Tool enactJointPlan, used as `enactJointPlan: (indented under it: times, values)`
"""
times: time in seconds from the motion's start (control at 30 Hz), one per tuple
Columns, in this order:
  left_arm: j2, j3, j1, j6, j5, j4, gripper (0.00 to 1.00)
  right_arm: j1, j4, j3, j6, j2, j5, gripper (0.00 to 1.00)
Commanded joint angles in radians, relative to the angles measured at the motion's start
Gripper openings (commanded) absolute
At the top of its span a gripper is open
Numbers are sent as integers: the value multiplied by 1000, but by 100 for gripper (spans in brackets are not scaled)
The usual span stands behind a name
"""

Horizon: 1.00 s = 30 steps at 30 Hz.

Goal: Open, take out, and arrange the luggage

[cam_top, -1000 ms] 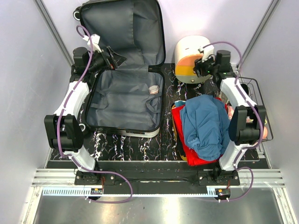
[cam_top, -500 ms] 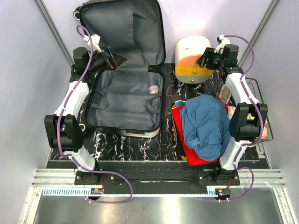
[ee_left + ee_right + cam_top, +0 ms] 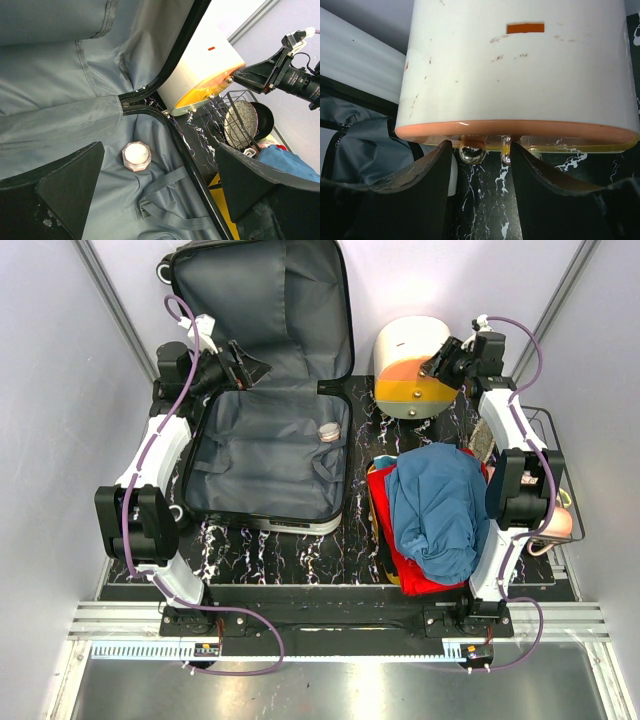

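The luggage [image 3: 265, 455] lies open on the left, its lid leaning on the back wall and its grey lining showing. A small octagonal jar [image 3: 328, 430] with a white top [image 3: 136, 155] sits in the lower half near the hinge. My left gripper [image 3: 250, 365] hovers over the hinge area, jaws wide open [image 3: 159, 165] and empty above the lining and a strap [image 3: 170, 210]. My right gripper [image 3: 438, 365] is at the orange front of the white-and-orange drawer box [image 3: 408, 360]. Its jaws [image 3: 480, 147] stand apart on either side of the chrome knobs [image 3: 472, 151].
An orange tray [image 3: 378, 530] at front right holds a pile of blue [image 3: 440, 505] and red [image 3: 410, 575] clothes. A wire basket [image 3: 548, 440] with pans [image 3: 241, 117] stands at the far right. The tabletop is black marble [image 3: 300, 550].
The right gripper has moved back and slightly right along the drawer box front, and its arm has swung outward. The left arm and the luggage have not moved.
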Motion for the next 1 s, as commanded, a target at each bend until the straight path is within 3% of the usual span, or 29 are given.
enactJointPlan:
  times: [0.0,0.47,0.63,0.97]
  values:
    - [-33,0,7,1,4,39,99,5,-3,58,64,16,-13,57]
    - [-18,7,7,-18,7,53,99,5,-21,63,101,28,-50,54]
    - [-21,0,7,-13,7,52,99,5,-20,83,116,45,-65,49]
    - [-33,-15,7,28,7,30,99,5,-29,23,115,-22,-101,15]
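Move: The knob of the cabinet's orange top drawer stands almost between the right hand's open fingers, about 1 cm ahead, 1 cm left and 1 cm below. The yellow drawer's knob is some 6 cm straight beneath it. From the right hand, the clothes pile lies about 28 cm back, 4 cm right and 10 cm lower. From the left hand, the top knob is roughly 10 cm ahead, 36 cm right and 9 cm below. The top drawer's knob gets taken between the right fingertips: the hand eases about 1.5 cm left and as much down to centre on it, rolling and tipping downward by under 10 degrees. Then, almost in place, the half-open fingers close from both sides and pinch the knob, with the squeezing effort rising at the end. ##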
